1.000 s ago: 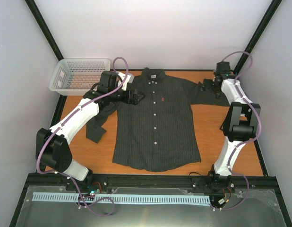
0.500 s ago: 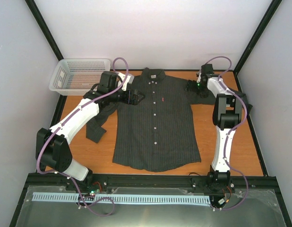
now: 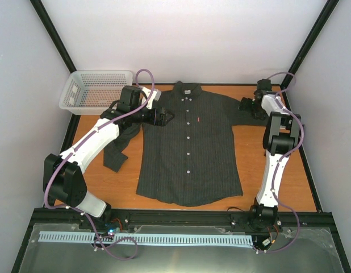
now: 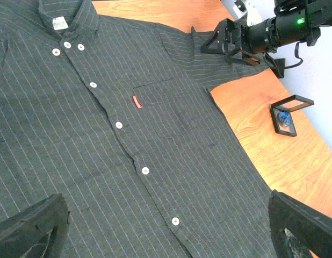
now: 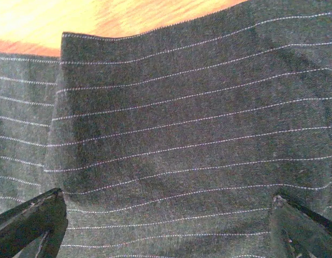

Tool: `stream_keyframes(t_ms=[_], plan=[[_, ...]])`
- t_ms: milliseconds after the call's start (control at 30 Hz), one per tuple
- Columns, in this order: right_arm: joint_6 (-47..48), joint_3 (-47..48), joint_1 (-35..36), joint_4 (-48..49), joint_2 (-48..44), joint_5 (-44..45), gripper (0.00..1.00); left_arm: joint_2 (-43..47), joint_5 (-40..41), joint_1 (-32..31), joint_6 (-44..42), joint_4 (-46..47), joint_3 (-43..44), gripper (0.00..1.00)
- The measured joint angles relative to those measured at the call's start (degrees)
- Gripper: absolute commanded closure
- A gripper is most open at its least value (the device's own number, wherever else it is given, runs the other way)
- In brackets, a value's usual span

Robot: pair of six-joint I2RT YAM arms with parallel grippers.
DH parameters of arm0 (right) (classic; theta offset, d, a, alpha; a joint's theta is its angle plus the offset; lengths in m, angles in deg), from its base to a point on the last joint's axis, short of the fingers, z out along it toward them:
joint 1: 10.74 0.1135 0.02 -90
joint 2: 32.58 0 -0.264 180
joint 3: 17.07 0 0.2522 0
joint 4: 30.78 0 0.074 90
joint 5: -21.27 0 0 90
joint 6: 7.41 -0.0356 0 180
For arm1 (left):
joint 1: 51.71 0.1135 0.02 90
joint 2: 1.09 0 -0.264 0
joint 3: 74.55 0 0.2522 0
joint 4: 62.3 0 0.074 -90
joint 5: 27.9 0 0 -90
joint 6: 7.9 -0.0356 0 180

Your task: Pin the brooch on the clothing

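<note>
The clothing (image 3: 189, 148), a dark pinstriped shirt with white buttons and a small red chest tag (image 4: 136, 101), lies flat, front up, on the wooden table. My left gripper (image 3: 164, 117) hovers open over the shirt's shoulder; in the left wrist view its jaws (image 4: 166, 236) stand wide above the button row. At the shirt's other sleeve is my right gripper (image 3: 245, 105), also open, its jaws (image 5: 166, 236) spread just above the sleeve fabric (image 5: 182, 134). A small open black case (image 4: 287, 115) with something blue inside lies on the table beside that sleeve; I cannot tell whether this is the brooch.
A white mesh basket (image 3: 96, 89) stands at the back left corner. One sleeve (image 3: 116, 153) trails off under the left arm. Bare wood (image 3: 252, 165) shows right of the shirt, and black frame rails edge the table.
The right arm swung its gripper left toward the collar, then back right to the sleeve, with its elbow folding differently. The left arm has stayed put, and the shirt has shifted slightly right.
</note>
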Motion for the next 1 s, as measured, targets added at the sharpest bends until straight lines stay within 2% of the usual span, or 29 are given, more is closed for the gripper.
stream_keyframes(t_ms=[133, 333, 533, 833, 1000], plan=[[0.0, 1.2, -1.4, -0.9, 0.7, 2.0, 0.00, -0.3, 0.2, 0.0, 0.0, 0.0, 0.0, 0.00], [2.0, 8.0, -1.1, -5.7, 3.5, 4.5, 0.00, -0.9, 1.2, 0.3, 0.0, 0.0, -0.1, 0.00], [5.5, 10.1, 4.2, -8.6, 0.0, 7.4, 0.00, -1.4, 4.6, 0.9, 0.0, 1.1, -1.7, 0.00], [5.2, -11.5, 15.5, -1.8, -20.5, -1.1, 0.00, -0.3, 10.4, 3.0, 1.9, 3.5, -6.1, 0.00], [4.2, -19.7, 20.0, 2.7, -25.7, -6.2, 0.00, 8.1, 10.4, 11.0, 8.0, 3.9, -14.6, 0.00]])
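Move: The right hand is low on the right sleeve, with the shirt's red chest tag about 24 cm to its left and 7 cm back; the collar lies some 30 cm left and 9 cm ahead, the small black case about 22 cm back and 10 cm right. From the left hand, the left sleeve's middle is roughly 25 cm left, 2 cm back and 21 cm below, the basket about 36 cm left and 22 cm ahead. The right hand, its open fingertips already down on the sleeve, smooths it a last couple of centimetres to the right, then lifts off about 10 cm and sweeps back leftward some 22 cm and about 10 cm towards the base, turning counter-clockwise to arrive over the chest beside the red tag. The left hand, open and clear of the cloth, first sinks about 5 cm and then swings left roughly 11 cm towards the left sleeve, turning about 25 degrees counter-clockwise. ##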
